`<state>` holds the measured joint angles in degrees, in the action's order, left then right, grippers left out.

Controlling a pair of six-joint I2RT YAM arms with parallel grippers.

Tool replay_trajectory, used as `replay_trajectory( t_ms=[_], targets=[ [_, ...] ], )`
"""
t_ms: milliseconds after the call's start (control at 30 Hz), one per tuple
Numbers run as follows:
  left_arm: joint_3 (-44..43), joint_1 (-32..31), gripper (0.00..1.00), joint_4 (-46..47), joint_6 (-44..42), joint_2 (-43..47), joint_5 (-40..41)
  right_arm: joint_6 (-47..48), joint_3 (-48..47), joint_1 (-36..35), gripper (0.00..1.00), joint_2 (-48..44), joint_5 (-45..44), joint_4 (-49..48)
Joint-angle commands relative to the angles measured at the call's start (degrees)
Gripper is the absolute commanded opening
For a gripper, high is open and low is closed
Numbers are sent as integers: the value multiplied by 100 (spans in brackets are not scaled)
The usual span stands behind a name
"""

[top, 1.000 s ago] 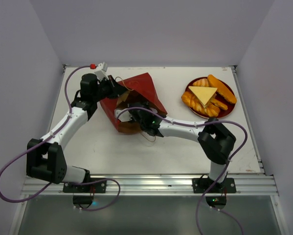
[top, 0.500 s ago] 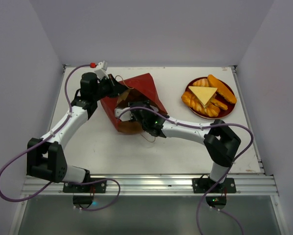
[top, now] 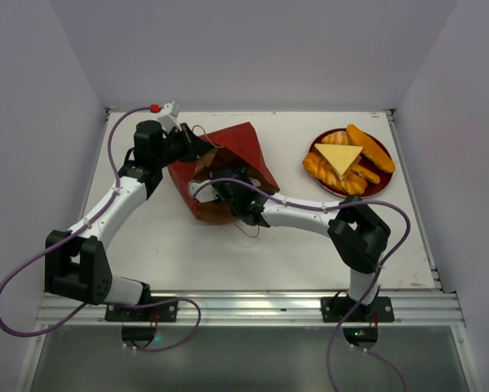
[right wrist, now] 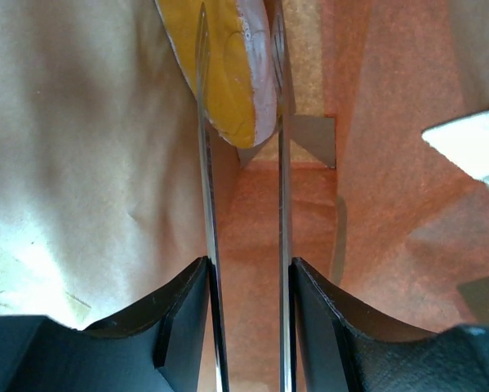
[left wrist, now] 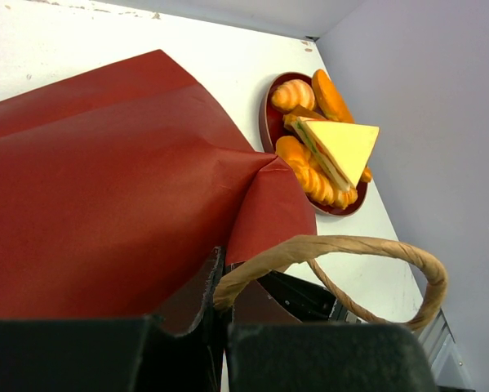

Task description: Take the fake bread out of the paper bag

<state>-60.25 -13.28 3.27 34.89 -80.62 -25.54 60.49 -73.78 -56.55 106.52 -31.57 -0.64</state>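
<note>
The red paper bag [top: 237,149] lies on its side on the table, its mouth toward the arms. My left gripper [top: 197,150] is shut on the bag's rim where a brown handle [left wrist: 342,245] is fixed, holding the mouth up; its fingers [left wrist: 187,343] pinch the red paper [left wrist: 105,188]. My right gripper [top: 221,184] reaches into the mouth. Inside, against the brown kraft lining [right wrist: 89,163], its thin fingers [right wrist: 203,122] are part open, with a yellow piece of fake bread [right wrist: 228,65] at their tips. More fake bread [top: 340,157] lies on the plate.
A round dark-red plate [top: 384,183] stands at the back right with croissants, loaves and a yellow triangular slice [left wrist: 342,145] on it. The second bag handle [top: 246,230] trails onto the table in front of the bag. White walls close the table's sides and back.
The right arm's elbow swung slightly out to the right and back again, its gripper staying in the bag's mouth. The left arm and the bag have not moved.
</note>
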Motion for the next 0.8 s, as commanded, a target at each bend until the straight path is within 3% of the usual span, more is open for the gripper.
replay_trajectory(
  t_ms=[0, 400, 533, 567, 667, 767],
  targets=[
    [-145, -43, 0, -2, 0, 29, -135, 279, -312, 13, 47, 114, -323, 47],
    [-119, -43, 0, -2, -9, 55, -127, 244, -550, 101, 46, 457, -446, 371],
    [-110, -43, 0, -2, -9, 55, -127, 148, -576, 118, 34, 475, -403, 521],
    [-110, -43, 0, 7, -9, 55, -127, 113, -576, 127, 25, 466, -394, 556],
    [-101, -43, 0, 25, -9, 55, -135, 77, -559, 136, 12, 449, -367, 662],
    [-101, -52, 0, 42, 8, 46, -127, 51, -524, 136, 4, 387, -306, 732]
  ],
)
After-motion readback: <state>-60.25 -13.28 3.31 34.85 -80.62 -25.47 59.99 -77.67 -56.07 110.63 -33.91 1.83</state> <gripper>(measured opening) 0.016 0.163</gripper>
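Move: The last fake bread lies deep in the paper bag, about 12 cm ahead of my right hand, 4 cm to its left and 7 cm lower, between the arms of the tongs I already hold. The bag rim in my left fingers is some 3 cm ahead, 8 cm left and 9 cm above my right hand; the loose rope handle lies 13 cm back, straight behind and 15 cm below. From my left hand the bread is about 9 cm ahead, 4 cm right and 17 cm down. I ease my right hand about 1 cm forward and as much down, sliding the tongs a little deeper over the bread, then stop there and squeeze my fingers until the tong arms, open around it at first, come together across the bread. My left hand stays put, keeping its pinch on the bag rim. ##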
